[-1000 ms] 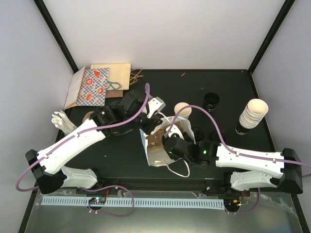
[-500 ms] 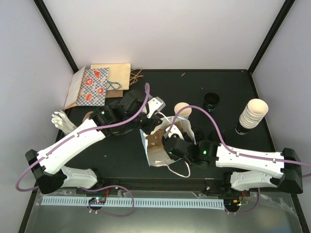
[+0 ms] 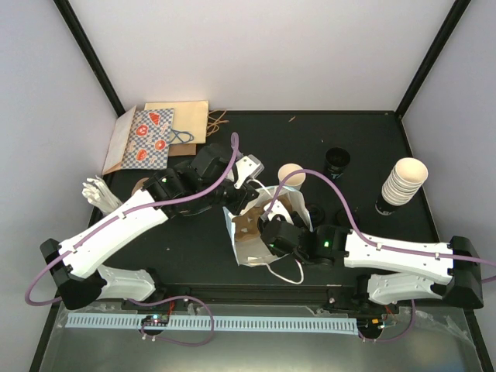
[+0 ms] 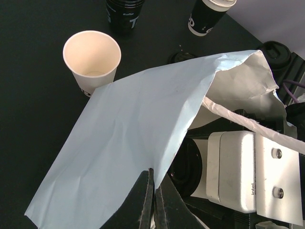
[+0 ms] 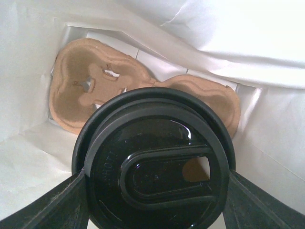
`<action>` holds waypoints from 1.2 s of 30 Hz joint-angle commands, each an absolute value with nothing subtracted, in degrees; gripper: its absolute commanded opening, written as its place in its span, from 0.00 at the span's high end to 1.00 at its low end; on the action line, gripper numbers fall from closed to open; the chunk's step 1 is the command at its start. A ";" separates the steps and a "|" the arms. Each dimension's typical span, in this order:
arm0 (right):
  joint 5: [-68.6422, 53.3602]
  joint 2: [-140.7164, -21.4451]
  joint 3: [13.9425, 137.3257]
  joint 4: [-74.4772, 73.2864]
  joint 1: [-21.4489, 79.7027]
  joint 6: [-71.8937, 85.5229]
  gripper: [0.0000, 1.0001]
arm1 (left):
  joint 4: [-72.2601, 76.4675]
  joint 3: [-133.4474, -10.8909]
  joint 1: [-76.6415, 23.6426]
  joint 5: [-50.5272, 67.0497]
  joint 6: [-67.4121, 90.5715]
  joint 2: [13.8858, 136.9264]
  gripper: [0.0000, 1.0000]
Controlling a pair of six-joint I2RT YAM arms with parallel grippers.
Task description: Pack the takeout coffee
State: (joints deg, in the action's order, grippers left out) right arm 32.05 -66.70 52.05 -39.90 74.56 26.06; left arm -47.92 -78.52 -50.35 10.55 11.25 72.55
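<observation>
A light blue paper bag (image 3: pixel 246 242) stands open mid-table. My left gripper (image 4: pixel 154 191) is shut on its upper edge (image 4: pixel 133 124) and holds the mouth apart. My right gripper (image 5: pixel 155 191) reaches down inside the bag. Its fingers (image 5: pixel 57 202) press both sides of a takeout coffee, of which only the round black lid (image 5: pixel 155 167) shows. Below the cup, a brown cardboard carrier (image 5: pixel 76 90) lies on the bag's floor. In the top view the right gripper's tips are hidden in the bag.
An open cream cup (image 3: pixel 292 176) without a lid stands just behind the bag. A black cup (image 3: pixel 337 160), loose black lids (image 3: pixel 345 218) and a stack of cups (image 3: pixel 403 182) sit to the right. Flat paper bags (image 3: pixel 151 136) lie at the back left.
</observation>
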 commanded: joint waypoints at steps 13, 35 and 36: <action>34.85 -66.78 53.17 -39.99 76.72 26.84 0.64 | -48.97 -81.21 -50.71 11.02 12.34 72.25 0.98; 36.08 -65.40 51.00 -38.55 76.67 27.80 0.64 | -48.27 -81.67 -50.71 17.86 13.28 69.82 0.65; 36.08 -65.58 50.98 -38.65 76.65 27.90 0.64 | -48.06 -81.55 -50.71 18.59 13.54 69.31 0.61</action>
State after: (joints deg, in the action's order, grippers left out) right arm 33.80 -66.52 51.72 -39.79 76.23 26.52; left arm -48.21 -79.15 -50.37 13.56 12.60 71.94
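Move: The left fingers are shut on the upper rim of the light-blue bag, at their tips. From the right hand, which holds the lidded cup inside the bag, the carrier's middle lies about 5 cm ahead, 2 cm left and 13 cm below. The open paper cup stands outside, roughly 13 cm ahead of the right hand, 8 cm right and 11 cm below; a loose black lid lies some 3 cm ahead, 14 cm right and 16 cm below. The right hand keeps its grip around the black-lidded cup and stays over the carrier inside the bag, easing only about half a centimetre back towards its base and hardly turning. The left hand holds still with the bag rim pinched, then late on spreads its fingers about a third of the way to let go of the rim and begins to draw up and back, some 1 cm each, with barely a tilt. ##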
